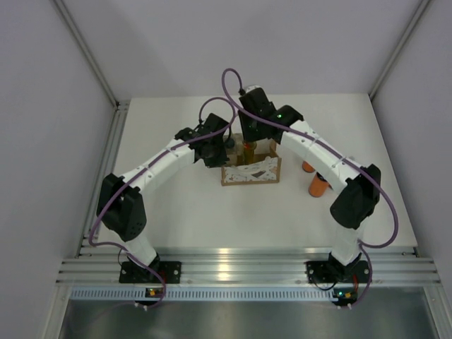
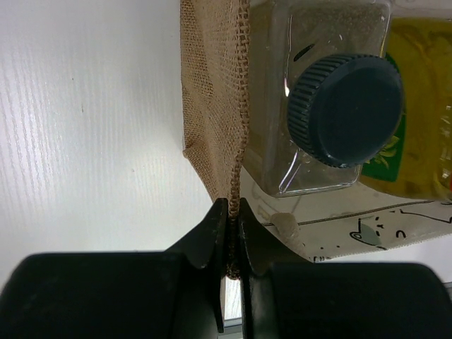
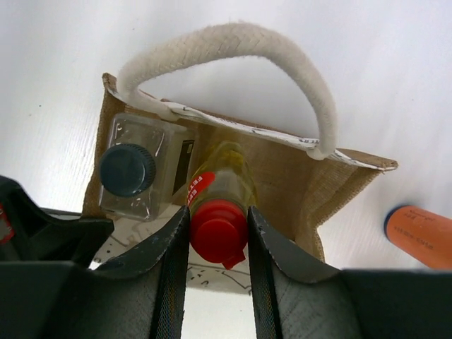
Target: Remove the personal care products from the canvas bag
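The tan canvas bag [image 1: 251,171] stands upright mid-table with its white patterned panel facing the near edge. My left gripper [image 2: 234,208] is shut on the bag's woven left rim [image 2: 212,106]. Inside the bag, a yellow-green bottle [image 3: 222,176] stands beside a clear bottle with a dark cap [image 3: 131,173]. My right gripper [image 3: 219,219] is shut on the yellow-green bottle's red cap [image 3: 217,229], over the bag's mouth. Two orange bottles [image 1: 318,186] stand on the table right of the bag, and one of them [image 3: 424,236] shows in the right wrist view.
A cream rope handle [image 3: 233,42] arches over the bag's far side. The white table [image 1: 176,205] ends at an aluminium rail [image 1: 240,267] by the arm bases. Grey walls close in on the left, right and back.
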Available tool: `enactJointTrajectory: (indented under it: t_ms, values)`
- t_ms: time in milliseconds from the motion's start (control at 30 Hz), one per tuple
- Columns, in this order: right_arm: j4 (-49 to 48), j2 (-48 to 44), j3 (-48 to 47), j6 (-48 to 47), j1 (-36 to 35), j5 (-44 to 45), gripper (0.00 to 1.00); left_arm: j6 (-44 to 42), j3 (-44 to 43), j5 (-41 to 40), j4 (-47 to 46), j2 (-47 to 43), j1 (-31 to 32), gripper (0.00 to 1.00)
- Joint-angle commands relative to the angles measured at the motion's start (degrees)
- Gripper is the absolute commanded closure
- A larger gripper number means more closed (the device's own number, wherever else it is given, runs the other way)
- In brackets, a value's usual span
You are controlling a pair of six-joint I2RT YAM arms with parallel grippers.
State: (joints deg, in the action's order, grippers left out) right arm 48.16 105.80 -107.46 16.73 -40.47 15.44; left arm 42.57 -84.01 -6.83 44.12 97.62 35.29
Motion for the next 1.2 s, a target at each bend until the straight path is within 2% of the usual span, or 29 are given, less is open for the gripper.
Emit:
enactJointTrajectory:
  t_ms: [0,467,667,1033,1167]
  values:
    - [-2.3,-7.4,-6.5,-0.4,-1.2,1.4,1.0,-1.0,-0.8,0.1,2.0,-1.8,-0.2,0.93]
    - [5.4,-10.0,-18.6,-1.1,-1.1,2.0,1.0,-1.0,-1.5,0.7,2.0,-0.9,-0.2,0.93]
    - [6.9,-13.2,-19.5,0.1,0.5,0.2,1.0,-1.1,-1.5,0.8,1.9,-0.8,-0.2,0.93]
    - [11.3,-20.0,-19.6,-0.5,4.0,2.7,1.0,-1.2,-1.2,0.9,2.0,-1.1,-0.1,0.93]
    - [12.0,-22.6,-16.7,-0.8,6.8,3.5,1.0,-1.2,-1.1,0.9,1.9,-1.2,-0.2,0.93]
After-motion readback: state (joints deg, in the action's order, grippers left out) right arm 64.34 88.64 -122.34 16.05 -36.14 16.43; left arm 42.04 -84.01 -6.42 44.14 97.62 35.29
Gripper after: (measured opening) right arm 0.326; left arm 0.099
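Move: The right hand already has the red-capped bottle by its cap, partly drawn up above the bag's middle. The orange bottles it goes beside stand to its right: the rear one about 21 cm right and 2 ahead, the front one some 23 right and 7 back, both middles roughly 14 cm lower. The dark-lidded jar is about 7 cm left, 3 ahead and 15 below. From the left hand, the rear orange bottle lies some 28 cm right, 7 ahead and 7 below. The right hand keeps its pinch on the red cap and draws the bottle almost straight up out of the bag for the first 10 cm, then, still rising to about 17 cm in all, swings some 9 cm to the right and 6 cm back towards the base, its fingers tilting outward about 15 degrees on the way. The left hand stays put and keeps the top edge of the bag's left side pinched. ##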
